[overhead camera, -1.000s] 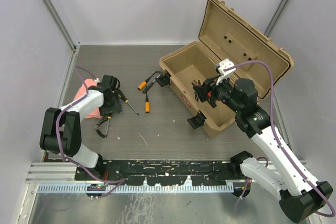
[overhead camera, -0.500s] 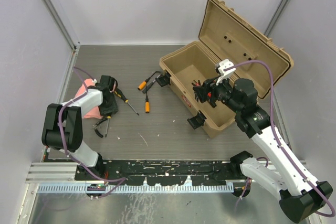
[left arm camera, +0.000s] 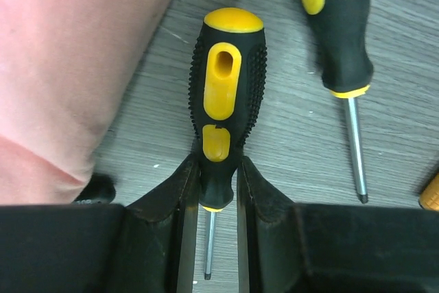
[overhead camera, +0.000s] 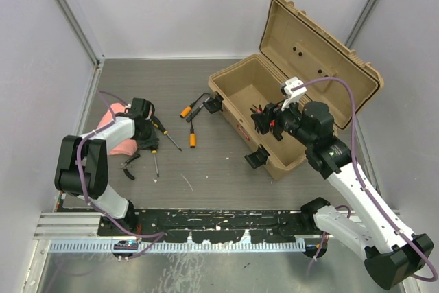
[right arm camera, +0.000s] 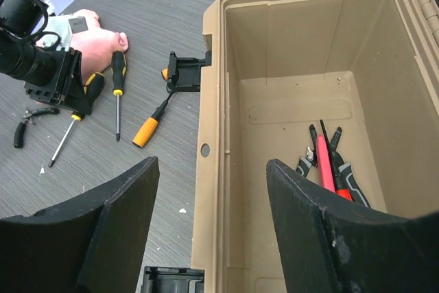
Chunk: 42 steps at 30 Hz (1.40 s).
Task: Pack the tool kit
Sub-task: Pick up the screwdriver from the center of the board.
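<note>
The tan tool kit case (overhead camera: 226, 80) stands open at the right, lid back. Inside it lie pliers (right arm camera: 346, 173) and a red-handled tool (right arm camera: 322, 166). My left gripper (left arm camera: 218, 169) is shut on the narrow neck of a black-and-yellow screwdriver (left arm camera: 226, 87) lying on the table beside the pink cloth (left arm camera: 68, 66); its shaft (overhead camera: 156, 164) points toward the near edge. A second black-and-yellow screwdriver (left arm camera: 339, 39) lies just to its right. My right gripper (right arm camera: 212, 169) hangs open over the case's left wall (right arm camera: 209, 101), holding nothing.
Two orange-handled screwdrivers (overhead camera: 186, 111) (overhead camera: 193, 140) lie between the cloth and the case. Small pliers (overhead camera: 132, 164) rest on the table near the left gripper. Black latches (right arm camera: 184, 73) stick out from the case's front wall. Grey walls close in both sides.
My left gripper has narrowed onto the black-and-yellow screwdriver's handle, and the screwdriver has turned so its shaft points toward the near edge. The right arm has stayed still.
</note>
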### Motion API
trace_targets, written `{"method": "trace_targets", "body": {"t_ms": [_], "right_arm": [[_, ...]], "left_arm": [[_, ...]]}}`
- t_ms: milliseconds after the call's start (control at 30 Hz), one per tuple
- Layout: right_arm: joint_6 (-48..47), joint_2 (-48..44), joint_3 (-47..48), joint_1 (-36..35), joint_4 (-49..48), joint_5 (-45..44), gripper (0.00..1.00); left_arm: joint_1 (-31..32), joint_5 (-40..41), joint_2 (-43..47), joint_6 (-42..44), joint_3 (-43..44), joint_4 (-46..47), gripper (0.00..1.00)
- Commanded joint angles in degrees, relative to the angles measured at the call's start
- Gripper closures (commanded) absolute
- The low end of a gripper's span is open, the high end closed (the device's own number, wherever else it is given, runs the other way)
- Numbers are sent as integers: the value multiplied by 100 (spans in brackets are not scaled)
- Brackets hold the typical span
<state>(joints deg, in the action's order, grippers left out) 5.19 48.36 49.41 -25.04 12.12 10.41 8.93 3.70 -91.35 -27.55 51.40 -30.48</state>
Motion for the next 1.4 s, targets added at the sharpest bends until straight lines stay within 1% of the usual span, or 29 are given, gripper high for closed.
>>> {"method": "trace_targets", "body": {"t_ms": [0, 67, 133, 200, 433, 567, 800, 933, 1100, 1133, 1233, 1300, 1367], "right_arm": [[190, -42, 302, 10, -189, -79, 31], [206, -67, 298, 8, -155, -117, 31], [208, -96, 289, 3, -132, -155, 31], [226, -130, 289, 12, -99, -223, 30], [396, -213, 267, 3, -74, -199, 30], [478, -190, 280, 4, -87, -158, 30], [800, -162, 234, 4, -379, 135, 30], [1170, -99, 174, 8, -692, 481, 30], [1723, 130, 181, 6, -1130, 1119, 30], [1822, 171, 159, 7, -1263, 1283, 30], [2244, 310, 59, 4, -1813, 1708, 28], [2706, 442, -41, -9, -2286, 1930, 28], [2991, 599, -32, -79, -2537, 2081, 29]], "left_arm": [[64, -700, -187, -110, -205, 197, 86], [66, -774, -175, -110, -165, 146, 89], [65, -820, -86, -129, -168, 141, 96], [64, -870, 76, -174, -238, 250, 100], [64, -1054, 837, -419, -569, 605, 100], [64, -1057, 1308, -493, -660, 622, 100], [63, -1449, 2290, -574, -885, 833, 100], [69, -1964, 2933, -744, -1070, 1107, 100], [71, -2842, 3735, -1079, -1332, 1656, 100], [72, -3071, 3867, -1267, -1394, 1854, 100], [103, -3914, 4173, -1983, -1630, 2837, 100], [183, -4188, 4336, -2214, -1684, 3150, 100], [359, -4230, 4506, -2220, -1718, 3227, 100]]}}
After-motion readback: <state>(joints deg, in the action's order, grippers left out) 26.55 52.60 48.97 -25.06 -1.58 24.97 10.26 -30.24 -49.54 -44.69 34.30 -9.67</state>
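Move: The left gripper is already shut on the yellow-black screwdriver, just behind the handle's shaft end, low over the board. From it the tool box is about 39 cm to the right and 8 cm farther out, its middle some 6 cm higher; a second screwdriver lies 5 cm right and 4 cm out, the pink cloth 11 cm left and 5 cm out. From the open right hand above the box, the gripped screwdriver is about 35 cm left, roughly level fore and aft, and 28 cm below. Keeping its grip, the left hand first eases about 3 cm right and 2 cm back, low over the board, then lifts the screwdriver some 17 cm while sweeping on to the right towards the tool box, its fingers swinging up from steeply down to point out forward and right. Late on, the right hand, still open and empty, goes about 5 cm left and a little up towards the lifted screwdriver, rolling some 20 degrees so that its left side rises. ##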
